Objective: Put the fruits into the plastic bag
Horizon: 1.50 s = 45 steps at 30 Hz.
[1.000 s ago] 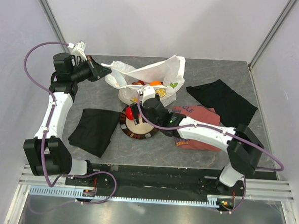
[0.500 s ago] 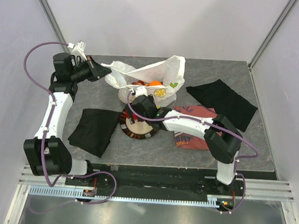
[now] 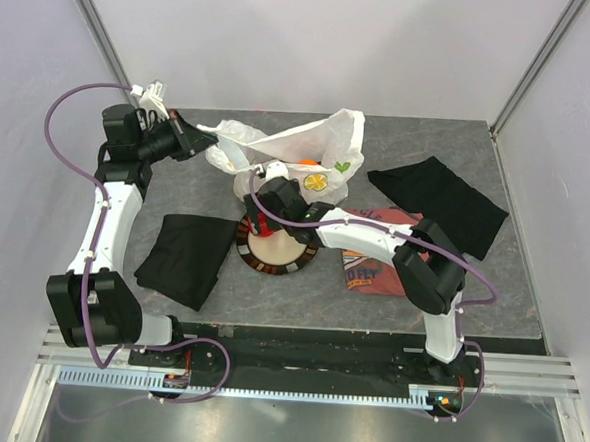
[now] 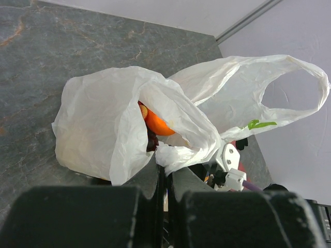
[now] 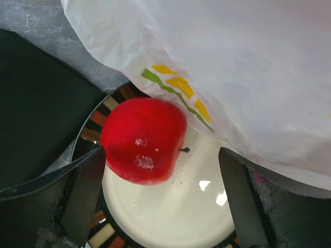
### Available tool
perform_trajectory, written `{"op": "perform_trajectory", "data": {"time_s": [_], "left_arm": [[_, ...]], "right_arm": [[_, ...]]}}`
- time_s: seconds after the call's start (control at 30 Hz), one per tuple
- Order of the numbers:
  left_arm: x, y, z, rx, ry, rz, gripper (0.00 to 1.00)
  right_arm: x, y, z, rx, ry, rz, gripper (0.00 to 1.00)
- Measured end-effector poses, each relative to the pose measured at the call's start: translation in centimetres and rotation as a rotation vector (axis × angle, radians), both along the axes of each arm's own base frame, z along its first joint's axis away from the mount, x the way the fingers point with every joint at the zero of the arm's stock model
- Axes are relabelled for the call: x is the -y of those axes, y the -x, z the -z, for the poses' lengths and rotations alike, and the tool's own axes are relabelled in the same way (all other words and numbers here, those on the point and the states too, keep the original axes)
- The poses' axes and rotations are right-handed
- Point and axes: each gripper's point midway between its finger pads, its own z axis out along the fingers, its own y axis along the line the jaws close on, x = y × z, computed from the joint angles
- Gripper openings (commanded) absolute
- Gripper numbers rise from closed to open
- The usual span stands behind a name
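Observation:
The plastic bag (image 3: pixel 297 153) lies at the back middle of the table, its mouth held up. My left gripper (image 4: pixel 168 173) is shut on a fold of the bag's edge (image 4: pixel 181 150). Inside the bag (image 4: pixel 103 113) an orange (image 4: pixel 158 124) shows, with a dark fruit (image 4: pixel 151 142) beside it. A red apple (image 5: pixel 142 139) rests on the plate (image 5: pixel 176 206), right against the bag's side (image 5: pixel 232 62). My right gripper (image 5: pixel 161 157) stands open low over the plate, one finger on each side of the apple, not touching it. In the top view my right gripper (image 3: pixel 269 201) hides part of the apple.
The round plate with a dark patterned rim (image 3: pixel 257 261) sits just in front of the bag. A black cloth (image 3: pixel 185 254) lies to its left, another black cloth (image 3: pixel 437 200) at the back right, and a red printed T-shirt (image 3: pixel 372 271) under my right arm.
My right arm has lowered its gripper, already over the plate, around the apple. The left gripper holds the bag as before.

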Motion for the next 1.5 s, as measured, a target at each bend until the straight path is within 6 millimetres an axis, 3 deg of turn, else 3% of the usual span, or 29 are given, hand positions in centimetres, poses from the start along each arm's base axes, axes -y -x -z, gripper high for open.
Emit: {"op": "perform_trajectory", "data": {"time_s": [0.33,0.43,0.53,0.63,0.9,1.07,1.23,1.33,1.5], "left_arm": [[0.2,0.2,-0.1,-0.003,0.011,0.013,0.01],[0.2,0.2,-0.1,-0.004,0.011,0.015,0.01],[0.2,0.2,-0.1,-0.004,0.012,0.016,0.01],[0.1,0.2,-0.1,-0.005,0.012,0.014,0.01],[0.1,0.2,-0.1,-0.005,0.013,0.014,0.02],[0.1,0.2,-0.1,-0.005,0.014,0.015,0.01],[0.1,0.2,-0.1,-0.005,0.014,0.015,0.02],[0.0,0.2,-0.1,-0.005,0.014,0.015,0.02],[0.0,0.2,-0.1,-0.006,0.015,0.014,0.02]], "right_arm": [[-1.9,-0.6,2.2,-0.039,-0.007,-0.013,0.95],[-2.0,-0.5,3.0,-0.051,0.006,-0.014,0.87],[-2.1,-0.6,3.3,-0.053,0.007,-0.014,0.67],[-2.2,-0.6,3.3,-0.055,0.006,-0.016,0.57],[-2.0,-0.4,3.3,-0.054,0.01,-0.021,0.48],[-1.2,1.4,2.8,-0.046,0.025,-0.096,0.47],[-1.4,5.4,-0.8,0.048,-0.007,-0.29,0.45],[-1.7,6.9,-5.4,0.158,-0.098,-0.364,0.43],[-1.4,5.1,-14.6,0.337,-0.326,-0.368,0.44]]}}
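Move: The red apple lies just ahead of the right hand's open fingers, about 1 cm farther out, 2 cm to the left and 4 cm lower. The plate's middle is some 3 cm back, 2 cm right and 7 cm below the hand; the plastic bag's middle is roughly 11 cm ahead, 5 cm right and 2 cm lower. From the left hand, holding up the bag's handle, the apple is some 5 cm back, 8 cm right and 23 cm down. The right hand, fingers wide, sinks some 3 cm and edges left over the red apple at the plate's far-left edge, then closes and pinches it between the two finger pads. It draws the apple back about 7 cm and then lifts it steeply, some 18 cm in all, turning about 20 degrees counter-clockwise and tipping the fingers up while they keep their hold, easing forward a little at the top; the left hand stays put, still pinching the bag's handle. ##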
